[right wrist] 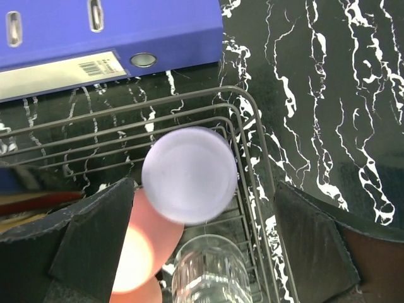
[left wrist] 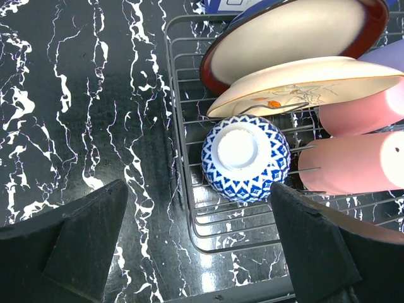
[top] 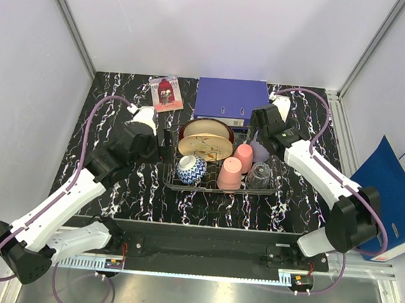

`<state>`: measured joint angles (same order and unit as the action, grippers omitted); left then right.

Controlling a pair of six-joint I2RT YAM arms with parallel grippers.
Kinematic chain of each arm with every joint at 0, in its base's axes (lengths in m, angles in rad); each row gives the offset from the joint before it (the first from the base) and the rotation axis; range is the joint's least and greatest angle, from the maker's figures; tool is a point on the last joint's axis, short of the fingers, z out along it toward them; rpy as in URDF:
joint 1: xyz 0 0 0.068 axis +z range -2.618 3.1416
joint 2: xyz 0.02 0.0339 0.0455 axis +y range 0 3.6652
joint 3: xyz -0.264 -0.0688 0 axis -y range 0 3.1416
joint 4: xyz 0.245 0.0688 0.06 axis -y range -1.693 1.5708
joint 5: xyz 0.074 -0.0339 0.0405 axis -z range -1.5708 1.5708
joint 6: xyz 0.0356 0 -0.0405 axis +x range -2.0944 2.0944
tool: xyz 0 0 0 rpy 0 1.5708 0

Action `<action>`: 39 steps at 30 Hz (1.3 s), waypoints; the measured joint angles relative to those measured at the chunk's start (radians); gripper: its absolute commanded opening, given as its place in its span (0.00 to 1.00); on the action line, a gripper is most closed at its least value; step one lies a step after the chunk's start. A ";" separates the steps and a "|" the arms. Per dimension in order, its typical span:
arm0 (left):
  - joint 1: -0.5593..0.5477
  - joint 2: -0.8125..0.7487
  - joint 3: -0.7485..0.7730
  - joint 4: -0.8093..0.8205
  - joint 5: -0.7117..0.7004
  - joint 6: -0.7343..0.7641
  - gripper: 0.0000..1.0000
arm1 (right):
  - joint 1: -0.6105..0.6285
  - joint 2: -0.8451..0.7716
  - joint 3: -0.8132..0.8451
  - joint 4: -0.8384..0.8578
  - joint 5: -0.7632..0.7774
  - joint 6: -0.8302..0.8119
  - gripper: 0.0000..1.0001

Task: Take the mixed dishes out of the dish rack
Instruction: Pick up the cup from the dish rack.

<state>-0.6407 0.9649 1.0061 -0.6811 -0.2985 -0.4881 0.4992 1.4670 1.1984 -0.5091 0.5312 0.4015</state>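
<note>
The dish rack (top: 166,180) stands mid-table. It holds a red-rimmed cream bowl (top: 206,128), a cream painted plate (top: 204,149), a blue-white bowl (top: 191,169), two pink cups (top: 230,173), a lilac cup (top: 260,152) and a clear glass (top: 260,176). No red-white bowl shows. My left gripper (top: 162,148) is open at the rack's left end; in its wrist view the gripper (left wrist: 199,246) hangs over the rack corner (left wrist: 184,189) near the upturned blue-white bowl (left wrist: 246,158). My right gripper (right wrist: 202,240) is open above the upturned lilac cup (right wrist: 189,173) and the glass (right wrist: 211,271).
A blue binder (top: 231,99) lies right behind the rack, and it also shows in the right wrist view (right wrist: 95,31). A small picture card (top: 166,92) lies at the back left. Another blue binder (top: 388,194) leans against the right wall. White walls close in the table.
</note>
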 measured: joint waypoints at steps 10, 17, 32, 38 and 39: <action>0.000 0.011 -0.010 0.003 0.004 0.001 0.99 | -0.033 0.100 0.006 0.039 -0.068 -0.004 0.63; 0.000 0.015 -0.017 0.003 0.005 0.002 0.99 | -0.037 0.098 0.006 0.052 -0.089 -0.007 0.51; 0.000 0.018 -0.017 0.003 0.000 -0.002 0.99 | -0.037 -0.232 0.066 0.036 -0.184 0.022 0.00; 0.001 -0.105 -0.053 0.152 0.100 -0.007 0.99 | -0.110 -0.437 0.005 0.208 -0.456 0.189 0.00; 0.001 -0.151 -0.076 0.200 0.126 -0.011 0.99 | -0.132 -0.455 -0.027 0.264 -0.513 0.234 0.00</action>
<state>-0.6395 0.8135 0.9306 -0.4816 -0.1726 -0.4995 0.3668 1.0115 1.1709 -0.2455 0.0185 0.6357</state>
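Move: The upside-down purple cup stands almost between the right hand's open fingers, its middle about 4 cm ahead, 1 cm left and 6 cm below. The clear glass is some 8 cm back from that cup; the farther pink cup lies 6 cm to its left and 2 cm nearer, the front pink cup 10 cm left and 9 cm nearer. From the left hand the purple cup is roughly 13 cm ahead and 33 cm right. Right fingers sink 3 cm, pinch the purple cup, raise it some 23 cm, tilting upward; left hand rises. ##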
